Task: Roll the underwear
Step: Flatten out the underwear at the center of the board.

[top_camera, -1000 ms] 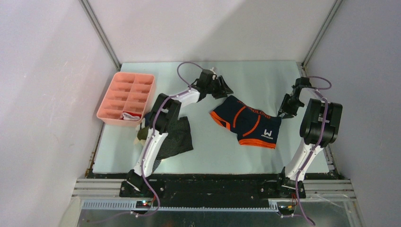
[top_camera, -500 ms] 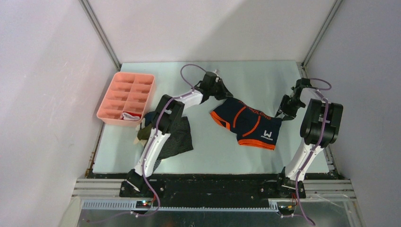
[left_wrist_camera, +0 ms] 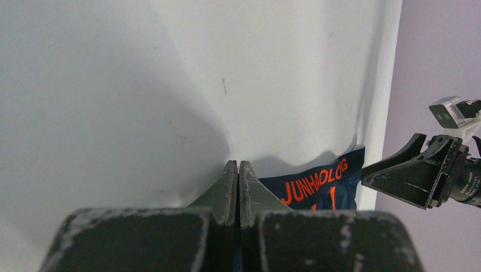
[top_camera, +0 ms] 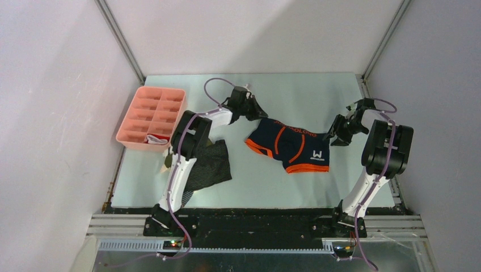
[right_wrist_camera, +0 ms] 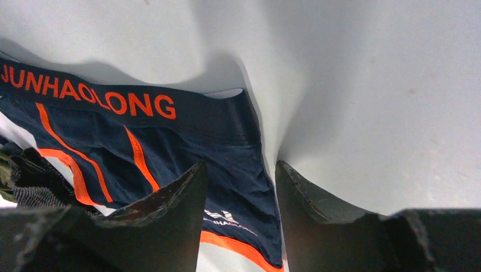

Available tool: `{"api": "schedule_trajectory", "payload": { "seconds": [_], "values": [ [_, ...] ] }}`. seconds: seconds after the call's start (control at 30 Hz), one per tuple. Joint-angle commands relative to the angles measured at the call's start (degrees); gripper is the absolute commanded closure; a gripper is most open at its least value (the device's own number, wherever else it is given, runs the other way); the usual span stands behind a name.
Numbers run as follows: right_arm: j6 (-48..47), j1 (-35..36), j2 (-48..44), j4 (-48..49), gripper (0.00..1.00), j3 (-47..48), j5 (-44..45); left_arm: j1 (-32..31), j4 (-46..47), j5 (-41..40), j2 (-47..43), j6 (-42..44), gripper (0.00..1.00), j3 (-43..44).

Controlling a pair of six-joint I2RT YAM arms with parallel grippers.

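Navy underwear [top_camera: 286,144] with orange bands lies flat mid-table. My left gripper [top_camera: 256,111] is shut on the left end of its waistband. In the left wrist view the fingertips [left_wrist_camera: 238,170] press together with a sliver of navy cloth between them, and the lettered waistband [left_wrist_camera: 317,184] runs off to the right. My right gripper [top_camera: 334,136] stands open over the right edge of the underwear. In the right wrist view its gripper [right_wrist_camera: 241,175] straddles the navy cloth [right_wrist_camera: 170,136] without pinching it.
A pink compartment tray [top_camera: 142,102] sits at the back left, with red-and-white underwear [top_camera: 157,139] in its near compartment. Dark grey striped underwear [top_camera: 212,164] and an olive green piece [top_camera: 169,161] lie under my left arm. The enclosure walls stand close on both sides.
My left gripper shut on the waistband and drew the navy underwear a little to the left. The right gripper opened wider and shifted slightly along the right edge.
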Motion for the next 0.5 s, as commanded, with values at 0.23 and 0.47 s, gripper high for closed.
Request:
{"api": "schedule_trajectory", "payload": {
  "seconds": [0.23,0.47],
  "values": [
    [-0.8,5.4,6.8,4.8,0.48,9.5,1.8,2.4,-11.3,-10.8,-18.8,8.6,1.00,-13.3],
    [-2.1,7.8,8.7,4.6,0.48,12.2,4.8,2.6,-17.5,-18.2,-23.0,13.5,0.56,-15.6]
  ]
}}
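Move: The left gripper already pinches the left end of the underwear's waistband; the underwear's middle lies about 13 cm right of this hand and 13 cm back, about 2 cm below it. The board's centre is roughly 6 cm left and 12 cm back, the dark striped garment some 27 cm left and 23 cm back. From the right hand, the underwear's middle lies some 18 cm left and 2 cm back, the waistband's right corner about 3 cm straight ahead. Pull the pinched waistband end about 9 cm left and 4 cm back with the left gripper, rising some 3 cm, tilting its left side up about 15 degrees and starting to open the fingers at the finish. Meanwhile slide the half-open right fingertips, kept low at the underwear's right side, about 6 cm forward and 3 cm left, urging that side forward. ##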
